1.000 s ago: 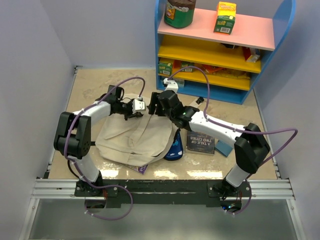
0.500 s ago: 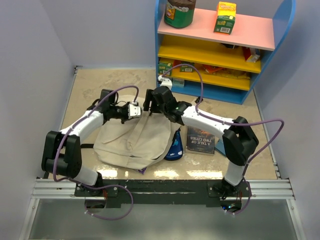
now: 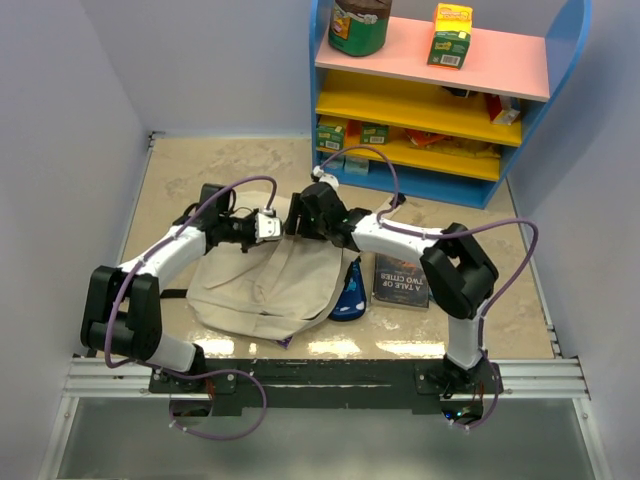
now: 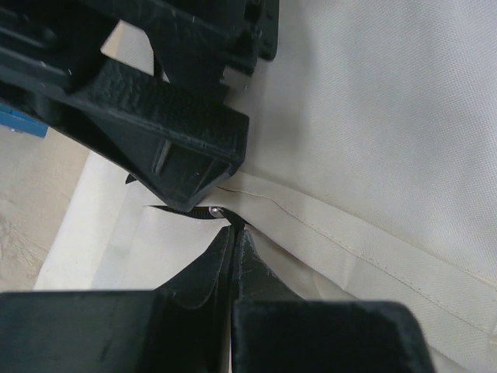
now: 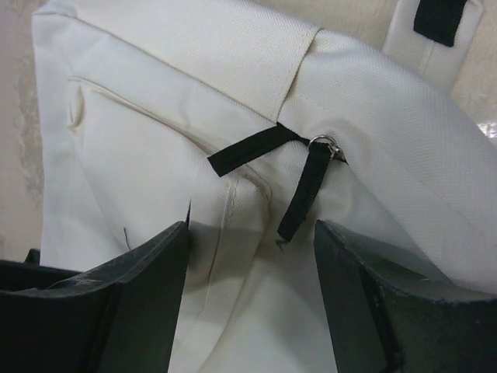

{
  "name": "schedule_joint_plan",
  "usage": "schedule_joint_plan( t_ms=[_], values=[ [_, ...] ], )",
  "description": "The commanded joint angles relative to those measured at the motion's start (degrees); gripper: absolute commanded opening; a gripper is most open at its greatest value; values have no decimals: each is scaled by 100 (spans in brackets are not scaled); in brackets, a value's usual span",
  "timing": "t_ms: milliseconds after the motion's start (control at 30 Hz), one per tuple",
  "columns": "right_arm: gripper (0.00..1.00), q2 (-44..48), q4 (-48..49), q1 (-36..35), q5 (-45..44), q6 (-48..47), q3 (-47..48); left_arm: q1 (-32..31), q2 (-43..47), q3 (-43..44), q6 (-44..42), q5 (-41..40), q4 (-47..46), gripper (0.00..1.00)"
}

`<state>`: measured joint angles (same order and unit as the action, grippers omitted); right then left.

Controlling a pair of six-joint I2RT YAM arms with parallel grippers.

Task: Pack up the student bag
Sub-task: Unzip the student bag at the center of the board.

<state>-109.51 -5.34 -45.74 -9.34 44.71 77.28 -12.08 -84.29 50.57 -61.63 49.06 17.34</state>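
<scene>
The student bag [image 3: 262, 285], a soft beige canvas backpack, lies flat on the table left of centre. My left gripper [image 3: 272, 225] is at its far top edge, shut on a black zip tab of the bag [image 4: 233, 228] beside a small metal ring [image 4: 213, 210]. My right gripper [image 3: 296, 222] hovers right next to it, open, with its fingers [image 5: 155, 264] on either side of a fold of bag fabric [image 5: 256, 280]. Between them hang two black pull tabs [image 5: 299, 194] from a ring [image 5: 324, 142]. The right gripper's black finger [image 4: 171, 132] crowds the left wrist view.
A blue pencil case [image 3: 349, 296] lies against the bag's right edge, with a dark book [image 3: 401, 281] beside it. A blue shelf unit [image 3: 440, 100] with a jar, cartons and packets stands at the back right. A purple corner [image 3: 285, 338] pokes out under the bag.
The right gripper has moved left to the bag's top edge beside the left gripper, its elbow folding in, and its jaws narrowed slightly. The left arm's elbow swung left; its grip stays shut.
</scene>
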Motion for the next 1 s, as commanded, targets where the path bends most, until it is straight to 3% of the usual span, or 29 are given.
schedule_joint_plan(
  t_ms=[0, 233, 533, 800, 967],
  values=[
    [66, -324, 95, 21, 231, 319, 296, -5, 141, -170, -113, 254, -29, 0],
    [56, -334, 656, 21, 240, 609, 113, -5, 71, -266, -192, 113, -56, 0],
    [25, -307, 965, 21, 135, 759, -142, -5, -26, -258, -166, 78, -108, 0],
    [28, -255, 1097, 21, -15, 794, -222, -5, 27, -310, -315, 7, 14, 0],
    [23, -246, 1150, 30, -164, 776, -195, -5, 36, -311, -394, -54, 94, 0]
  ],
)
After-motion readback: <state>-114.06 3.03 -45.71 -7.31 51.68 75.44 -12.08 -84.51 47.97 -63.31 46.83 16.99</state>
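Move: The stitched fold of the student bag that the right fingers will close on lies about 3 cm below the right hand, some 2 cm to its left and 1 cm ahead. The black strap with the metal ring is about 5 cm ahead and 1 cm left; the zip pull, still in the left fingers, is roughly 5 cm left and 2 cm back. The blue pencil case stands some 11 cm back and 11 cm right. From the left hand, the fold is about 3 cm ahead, 3 cm right, slightly lower. The right hand, gripper well open, sinks about 2.5 cm and slips some 2 cm left so its fingers straddle the raised stitched fold beside the black strap, then stays there, rolling its left side up a few degrees, as the fingers close to about a quarter open and pinch the fold. Meanwhile the left hand keeps its shut fingers on the zip pull and eases down about 2 cm towards the bag, nearly all of it early on, staying close beside the right gripper. ##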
